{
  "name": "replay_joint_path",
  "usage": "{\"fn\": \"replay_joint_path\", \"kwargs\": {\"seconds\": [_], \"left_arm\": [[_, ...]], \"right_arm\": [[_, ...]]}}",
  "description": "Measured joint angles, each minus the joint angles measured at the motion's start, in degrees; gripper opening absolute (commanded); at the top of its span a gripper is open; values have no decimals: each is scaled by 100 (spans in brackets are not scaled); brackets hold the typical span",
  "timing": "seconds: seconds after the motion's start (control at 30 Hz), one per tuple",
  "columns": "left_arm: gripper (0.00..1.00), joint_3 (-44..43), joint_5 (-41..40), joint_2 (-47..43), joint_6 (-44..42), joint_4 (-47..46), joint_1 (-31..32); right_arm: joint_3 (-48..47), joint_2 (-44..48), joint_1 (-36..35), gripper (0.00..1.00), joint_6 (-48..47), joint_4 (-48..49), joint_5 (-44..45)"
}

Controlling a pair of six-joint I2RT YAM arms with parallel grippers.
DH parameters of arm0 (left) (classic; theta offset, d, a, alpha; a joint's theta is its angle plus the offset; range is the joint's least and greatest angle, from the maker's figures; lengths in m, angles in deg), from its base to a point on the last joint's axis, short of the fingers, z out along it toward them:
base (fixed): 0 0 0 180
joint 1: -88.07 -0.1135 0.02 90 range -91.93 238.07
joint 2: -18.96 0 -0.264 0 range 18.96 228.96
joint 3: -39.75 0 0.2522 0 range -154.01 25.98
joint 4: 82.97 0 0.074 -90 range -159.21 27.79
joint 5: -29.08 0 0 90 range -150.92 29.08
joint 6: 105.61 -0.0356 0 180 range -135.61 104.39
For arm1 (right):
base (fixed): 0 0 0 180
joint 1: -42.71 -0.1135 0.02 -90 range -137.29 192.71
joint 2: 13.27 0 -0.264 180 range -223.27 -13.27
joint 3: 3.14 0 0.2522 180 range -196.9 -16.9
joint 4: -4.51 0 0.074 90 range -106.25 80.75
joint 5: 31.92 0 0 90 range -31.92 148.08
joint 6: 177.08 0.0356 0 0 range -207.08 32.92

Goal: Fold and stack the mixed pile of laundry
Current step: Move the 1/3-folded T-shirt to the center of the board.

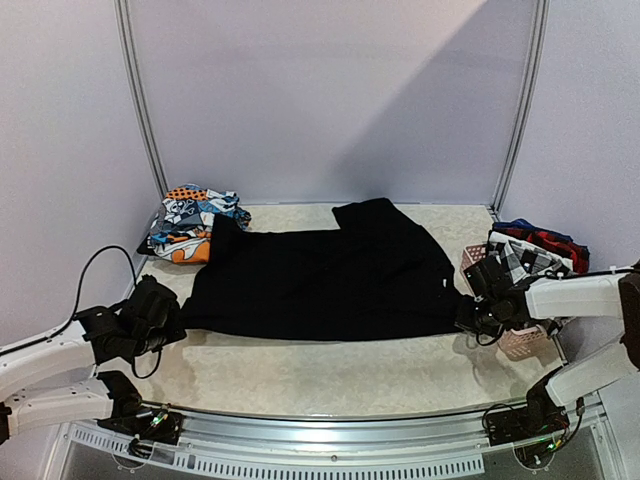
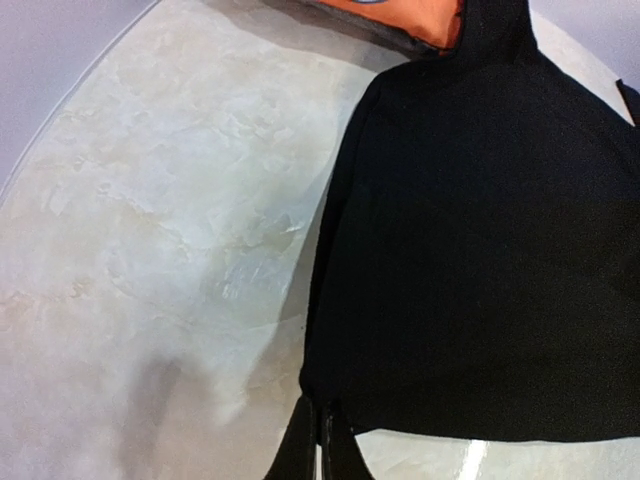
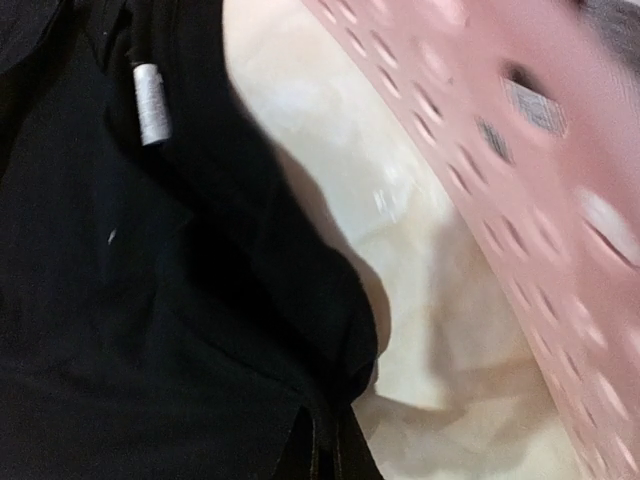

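A large plain black garment [image 1: 320, 280] lies spread across the middle of the table. My left gripper [image 1: 172, 322] is shut on its near left corner [image 2: 322, 395]. My right gripper [image 1: 468, 318] is shut on its near right corner [image 3: 345, 385], where the cloth bunches up; a white label [image 3: 151, 103] shows on the fabric. Orange-blue-white printed pieces [image 1: 190, 222] are heaped at the back left, an orange part [image 2: 410, 18] touching the black garment's far edge. The checked garment [image 1: 525, 255] and the red and navy plaid [image 1: 545, 238] sit in the basket at the right.
A pink perforated basket [image 1: 525, 340] stands at the right edge, close beside my right gripper, its wall [image 3: 520, 130] blurred in the right wrist view. Marbled tabletop [image 1: 330, 370] shows in front of the garment. A black cable [image 1: 95, 265] loops by the left arm.
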Motion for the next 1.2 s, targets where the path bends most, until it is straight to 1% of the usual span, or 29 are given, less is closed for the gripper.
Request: {"fn": "replay_joint_path", "kwargs": {"seconds": [0.1, 0.27, 0.33, 0.57, 0.73, 0.8, 0.87, 0.9, 0.97, 1.03, 1.13, 1.17, 1.2], "left_arm": [[0, -144, 85, -422, -31, 398, -2], [0, -498, 234, -1272, -33, 1001, -2], [0, -603, 313, -1473, -33, 1191, -2], [0, -645, 798, -1543, 2, 1631, -7], [0, -645, 1161, -1718, 164, 1742, -7], [0, -643, 1266, -1862, 254, 1781, -7], [1, -643, 1327, -1982, 343, 1810, -7], [5, -640, 1344, -2044, 382, 1829, -7], [18, -640, 1360, -2151, 426, 1856, -7], [42, -632, 1364, -2229, 468, 1888, -7], [68, -588, 1357, -2328, 501, 1937, -11], [74, -568, 1351, -2347, 529, 1943, -11], [80, -555, 1346, -2369, 533, 1954, -11]], "right_arm": [[0, 474, 0, 0, 2, -442, -127], [0, 1637, 0, 0, 35, -1165, -348], [0, 2131, -2, 0, 55, -1458, -426], [0, 3329, -131, 0, 170, -2577, -568], [24, 4199, -210, 0, 323, -3340, -599], [24, 4459, -216, 0, 389, -3550, -616], [24, 4533, -219, 0, 448, -3681, -627], [26, 4531, -225, 1, 485, -3742, -632], [33, 4546, -232, 17, 553, -3807, -627], [35, 4588, -238, 39, 619, -3873, -601], [33, 4734, -251, 54, 723, -4030, -483], [28, 4824, -251, 58, 737, -4085, -452], [24, 4903, -251, 60, 800, -4127, -437]]}}
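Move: Both grippers hold the T-shirt's near corners. The bare strip of board they draw it onto lies about 7 cm straight back from the left hand and 6 cm below, and roughly 11 cm straight back and 1 cm below the right. The shirt's middle is some 14 cm ahead and 28 cm right of the left hand. The patterned pile sits about 29 cm ahead and 3 cm right of that hand; the basket's middle is roughly 6 cm ahead, 12 cm right and 4 cm above the right one. Lift both near corners of the T-shirt while pulling them back towards the bases: draw the right gripper back about 11 cm, rising some 9 cm and drifting right, and bring the left one up and back about 5 cm each, its left side rolling down. Then open both grippers wide to let go of the cloth. ##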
